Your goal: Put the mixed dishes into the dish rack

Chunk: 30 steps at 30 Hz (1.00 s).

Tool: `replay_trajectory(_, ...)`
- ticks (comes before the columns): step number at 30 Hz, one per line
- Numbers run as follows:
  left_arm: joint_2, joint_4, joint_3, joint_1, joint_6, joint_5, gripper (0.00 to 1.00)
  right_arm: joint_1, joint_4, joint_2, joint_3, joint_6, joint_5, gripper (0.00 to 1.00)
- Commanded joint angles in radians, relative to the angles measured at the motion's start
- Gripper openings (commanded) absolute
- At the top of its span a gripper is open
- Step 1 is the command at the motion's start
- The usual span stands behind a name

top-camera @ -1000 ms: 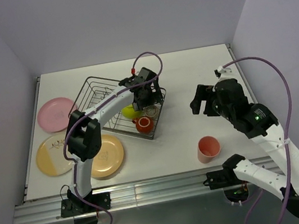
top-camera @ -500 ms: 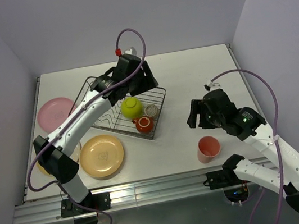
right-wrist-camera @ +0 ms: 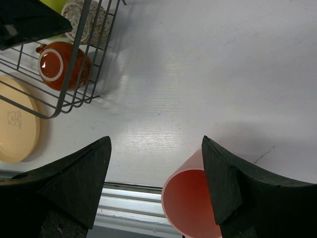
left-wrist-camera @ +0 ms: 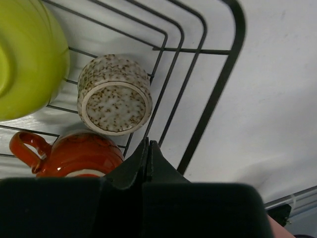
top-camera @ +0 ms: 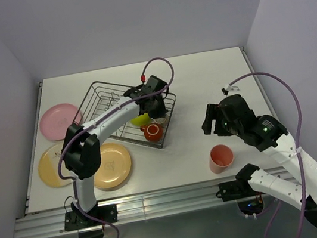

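Note:
The dish rack point(top-camera: 103, 102) holds the lime-green bowl point(top-camera: 140, 120), the red mug point(top-camera: 152, 132) and the speckled grey-beige cup point(left-wrist-camera: 115, 94) in its near right corner. My left gripper point(left-wrist-camera: 147, 144) hovers over that corner, shut and empty, its tip just beside the cup and the mug point(left-wrist-camera: 74, 156). The salmon-pink tumbler point(right-wrist-camera: 195, 198) stands upright on the table near the front edge. Above it my right gripper point(right-wrist-camera: 156, 141) is open, with the tumbler under its right finger. Pink point(top-camera: 59, 121) and cream plates lie flat left of the rack, the tan-orange one in front of it.
The table's metal front rail point(right-wrist-camera: 129, 210) runs just below the tumbler. Walls enclose the table on the left, back and right. The left arm's purple cable point(top-camera: 159, 64) loops above the rack.
The left arm rose away from the rack, then came back down over its near right corner, and its jaws went from open to shut. The right gripper shifted slightly over the tumbler.

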Motion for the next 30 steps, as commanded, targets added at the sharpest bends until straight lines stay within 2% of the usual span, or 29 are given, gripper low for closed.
replay_trajectory(1, 0.008, 0.026, 0.029, -0.009, -0.01, -0.001, 0.0, 0.006, -0.024, -0.019, 0.046, -0.003, 0.044, 0.81)
replay_trajectory(9, 0.088, -0.008, 0.081, -0.003, 0.005, -0.047, 0.0, 0.006, -0.013, -0.024, 0.026, -0.001, 0.007, 0.81)
replay_trajectory(23, 0.16, 0.0, 0.113, 0.038, 0.026, -0.039, 0.0, 0.007, -0.01, -0.027, 0.01, 0.003, -0.01, 0.81)
replay_trajectory(30, 0.209, -0.023, 0.204, 0.061, 0.043, -0.024, 0.0, 0.039, -0.027, -0.013, 0.0, 0.017, -0.002, 0.83)
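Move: The speckled cup, bottom up in the rack, lies about 4 cm ahead of my closed left fingertips, some 2 cm to their left and 6 cm lower. The brown mug is roughly 6 cm to their left and 2 cm back, and the green bowl about 9 cm left and 5 cm ahead, both at much the cup's height. From my right hand the cup lies some 16 cm forward, 17 cm left and 13 cm below. Fingers kept shut, I lower my left hand about 4 cm beside the mug, then slide it roughly 4 cm forward at nearly that height onto the speckled cup. My fingertips come up against the rim of its upturned base and nudge it forward; the wrist barely tilts. ##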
